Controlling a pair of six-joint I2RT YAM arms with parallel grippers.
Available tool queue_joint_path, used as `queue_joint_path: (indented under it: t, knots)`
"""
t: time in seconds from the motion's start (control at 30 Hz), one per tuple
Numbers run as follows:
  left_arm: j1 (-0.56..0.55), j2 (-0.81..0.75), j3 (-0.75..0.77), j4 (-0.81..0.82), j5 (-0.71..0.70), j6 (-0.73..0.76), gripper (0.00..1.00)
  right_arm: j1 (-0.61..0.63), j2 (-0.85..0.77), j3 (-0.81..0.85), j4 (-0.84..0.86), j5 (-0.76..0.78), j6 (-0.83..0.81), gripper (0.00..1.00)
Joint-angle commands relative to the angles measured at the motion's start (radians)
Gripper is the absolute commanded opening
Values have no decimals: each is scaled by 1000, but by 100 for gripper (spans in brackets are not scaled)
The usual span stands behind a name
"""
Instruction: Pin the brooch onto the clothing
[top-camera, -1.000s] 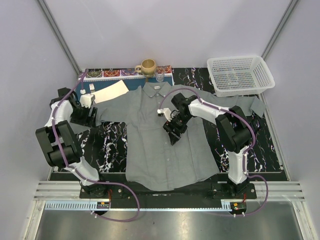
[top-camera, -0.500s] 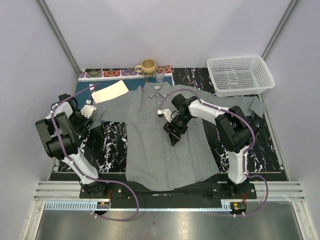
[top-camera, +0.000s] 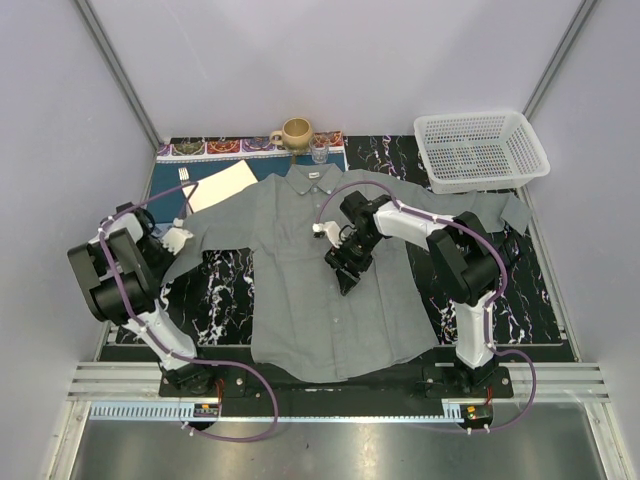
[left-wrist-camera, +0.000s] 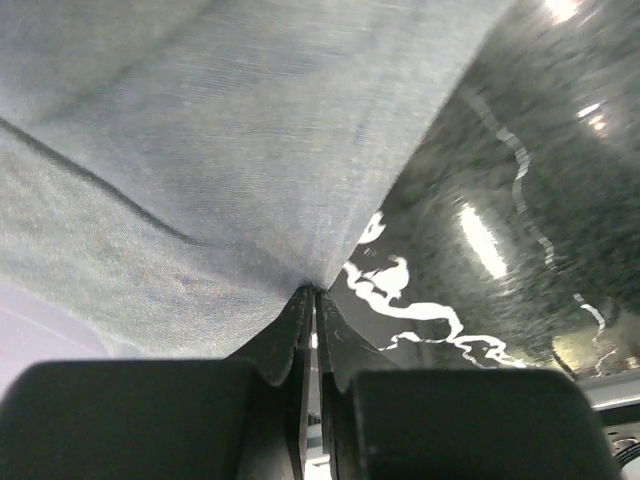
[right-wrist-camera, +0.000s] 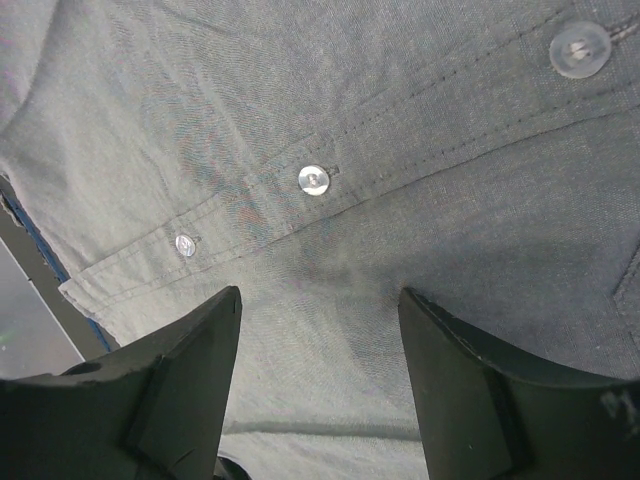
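The grey shirt lies spread, front up, on the black marbled table, collar at the far side. My left gripper is shut on the edge of the shirt's left sleeve, and the left wrist view shows the fabric pinched between the closed jaws. My right gripper is open and empty just above the shirt's chest beside the button placket; the right wrist view shows its jaws wide apart over the cloth, with pale buttons ahead. The brooch is not visible in any view.
A white basket stands at the back right. A mug and a small glass stand behind the collar. A blue placemat with a cream napkin and fork lies at the back left.
My left gripper has moved toward the near side with the sleeve in it, drawing the sleeve down and outward. The right gripper has barely moved.
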Motion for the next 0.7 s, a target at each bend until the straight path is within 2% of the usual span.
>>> queue_joint_path:
  t: [0.0, 0.33, 0.43, 0.47, 0.53, 0.57, 0.67]
  knots:
    - [76, 6, 45, 3, -90, 15, 6, 13, 16, 3, -13, -7, -24, 70]
    - [84, 68, 229, -34, -59, -74, 8, 16, 50, 19, 8, -25, 16, 69]
    - [84, -3, 235, -103, 69, -40, 35, 16, 60, 45, 21, -21, 37, 69]
    - [83, -35, 223, -133, 165, -28, 50, 16, 57, 54, 27, -18, 43, 69]
    - [74, -135, 174, -152, 258, 6, 58, 18, 56, 69, 45, 2, 59, 69]
    - [64, -165, 139, -167, 317, 13, 65, 18, 62, 78, 44, 2, 62, 69]
    - [18, -267, 93, -219, 443, 23, 70, 18, 48, 103, 28, -31, 71, 70]
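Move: The left fingers are already shut on the near edge of the shirt's left sleeve, close to the table; the sleeve end they are drawing out lies about 4 cm to their left and 3 cm ahead, barely 1 cm below. From the left hand the fork is some 26 cm ahead and 4 cm right, and the napkin about 24 cm ahead and 13 cm right, both about 1 cm lower. From the right hand the sleeve end is roughly 43 cm left, 4 cm ahead and 2 cm down. Keeping its pinch on the sleeve's near edge, the left hand draws it out low over the table, about 5 cm to the left, after a slight dip back swinging forward some 3 cm and starting to rise, turning a little counter-clockwise. Then the fingers open wide and let go of the cloth while the hand climbs away from the sleeve to some 6 cm above its starting height, coming back about 5 cm to the right and tilting slightly. ##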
